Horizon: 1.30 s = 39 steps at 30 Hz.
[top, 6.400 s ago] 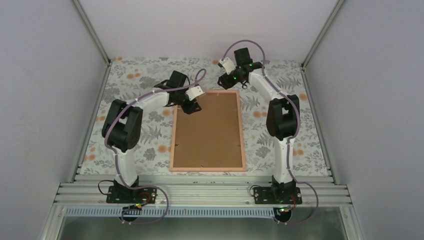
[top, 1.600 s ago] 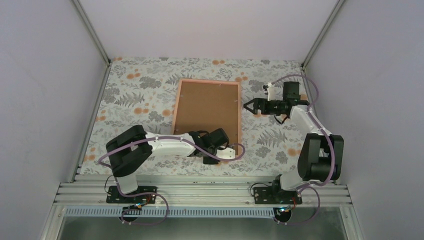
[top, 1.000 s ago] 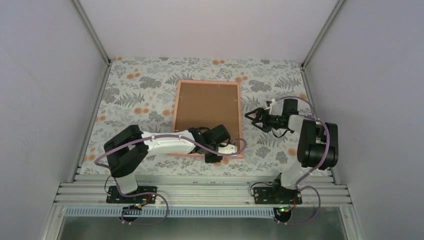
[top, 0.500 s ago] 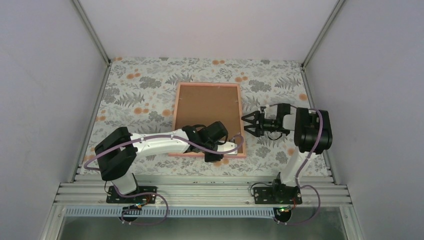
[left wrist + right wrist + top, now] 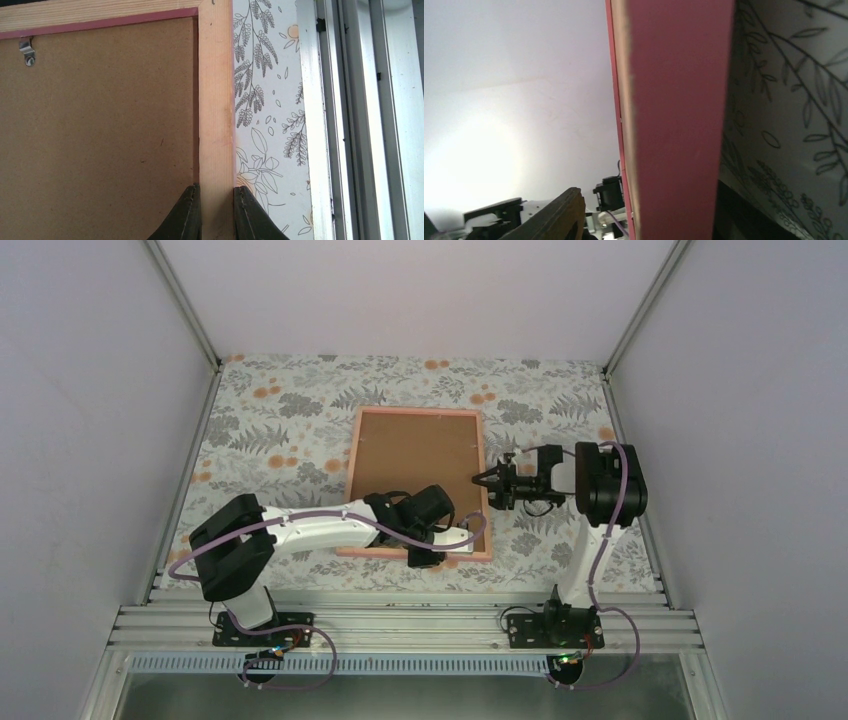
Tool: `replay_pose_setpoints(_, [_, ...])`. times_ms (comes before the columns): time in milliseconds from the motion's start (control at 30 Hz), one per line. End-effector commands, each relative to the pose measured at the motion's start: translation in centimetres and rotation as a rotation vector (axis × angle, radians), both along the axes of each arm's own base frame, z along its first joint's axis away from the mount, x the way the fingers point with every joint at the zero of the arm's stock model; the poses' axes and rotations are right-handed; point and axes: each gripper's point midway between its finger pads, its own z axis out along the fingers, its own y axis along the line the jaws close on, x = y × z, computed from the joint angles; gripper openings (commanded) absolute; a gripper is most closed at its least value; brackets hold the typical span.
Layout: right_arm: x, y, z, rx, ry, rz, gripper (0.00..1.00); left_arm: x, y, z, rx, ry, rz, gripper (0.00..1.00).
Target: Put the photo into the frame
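Note:
The frame (image 5: 353, 480) lies face down on the flowered table, its pink-orange rails around a plain brown backing board (image 5: 415, 475). The photo is hidden. My left gripper (image 5: 438, 552) is on the frame's near rail, right of its middle. In the left wrist view it (image 5: 216, 212) is shut on the wooden rail (image 5: 216, 100), one finger on each side. My right gripper (image 5: 481, 483) is at the middle of the frame's right rail. In the right wrist view it (image 5: 654, 202) is open and straddles the pink edge (image 5: 674, 100), with a gap to its left finger (image 5: 561, 215).
A flowered cloth (image 5: 270, 440) covers the table. Aluminium rails (image 5: 400, 625) run along the near edge, close to the frame's near rail (image 5: 350, 100). Grey walls enclose the left, right and back. A small metal clip (image 5: 27, 52) sits on the backing board.
My right gripper has swung left, from out on the cloth to the frame's right rail. My left gripper has stayed on the near rail. The frame has slid slightly nearer.

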Motion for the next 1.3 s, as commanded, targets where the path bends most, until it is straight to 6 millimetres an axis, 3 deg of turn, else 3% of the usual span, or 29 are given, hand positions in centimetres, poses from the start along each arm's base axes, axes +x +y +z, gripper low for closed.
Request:
replay_pose_setpoints(0, [-0.2, 0.3, 0.2, 0.059, 0.030, 0.022, 0.53, -0.2, -1.3, 2.1, -0.097, -0.016, -0.045, 0.02])
replay_pose_setpoints(200, [-0.3, 0.3, 0.9, 0.062, 0.025, 0.020, 0.49, -0.1, -1.4, 2.5, -0.119, -0.024, -0.034, 0.02])
replay_pose_setpoints(500, [-0.6, 0.6, 2.8, 0.070, -0.011, 0.029, 0.32, 0.0, -1.6, 3.7, -0.146, -0.040, -0.038, 0.02])
replay_pose_setpoints(667, [-0.1, 0.5, 5.2, 0.043, -0.099, 0.020, 0.27, 1.2, -1.6, 4.8, -0.132, -0.031, 0.023, 0.07])
replay_pose_setpoints(933, [0.1, 0.1, 9.8, 0.023, -0.218, -0.006, 0.15, 3.8, 0.4, 10.0, -0.169, -0.078, 0.112, 0.35])
replay_pose_setpoints(1100, [1.4, -0.6, 12.6, 0.005, -0.293, -0.021, 0.05, 6.4, 2.4, 14.7, -0.210, -0.172, 0.186, 0.69])
replay_pose_setpoints(1200, [2.6, -0.9, 14.7, -0.042, -0.364, -0.025, 0.04, 9.3, 4.4, 17.2, -0.228, -0.235, 0.279, 0.97])
replay_pose_setpoints(1267, [3.3, -1.1, 15.8, -0.074, -0.402, -0.030, 0.04, 11.6, 6.2, 18.4, -0.243, -0.259, 0.361, 1.00])
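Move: The left hand already pinches the frame's near side, which sits right between its fingertips. The near right corner lies about 12 cm to its right, and the middle of the backing board some 17 cm ahead, 3 cm left and a little lower. The right hand's open fingers straddle the frame's right side, about 1 cm to their left and level ahead; from there the board's middle is some 13 cm left, level ahead and slightly below. The right fingers close on the frame's right side and clamp it, staying almost in place at first, then lift it about 8 cm and slightly forward, tipping up some 10 degrees. The left hand keeps its pinch through the early lift, then opens wide, lets go of the near side and climbs about 15 cm while swinging 8 cm forward over the backing board. ##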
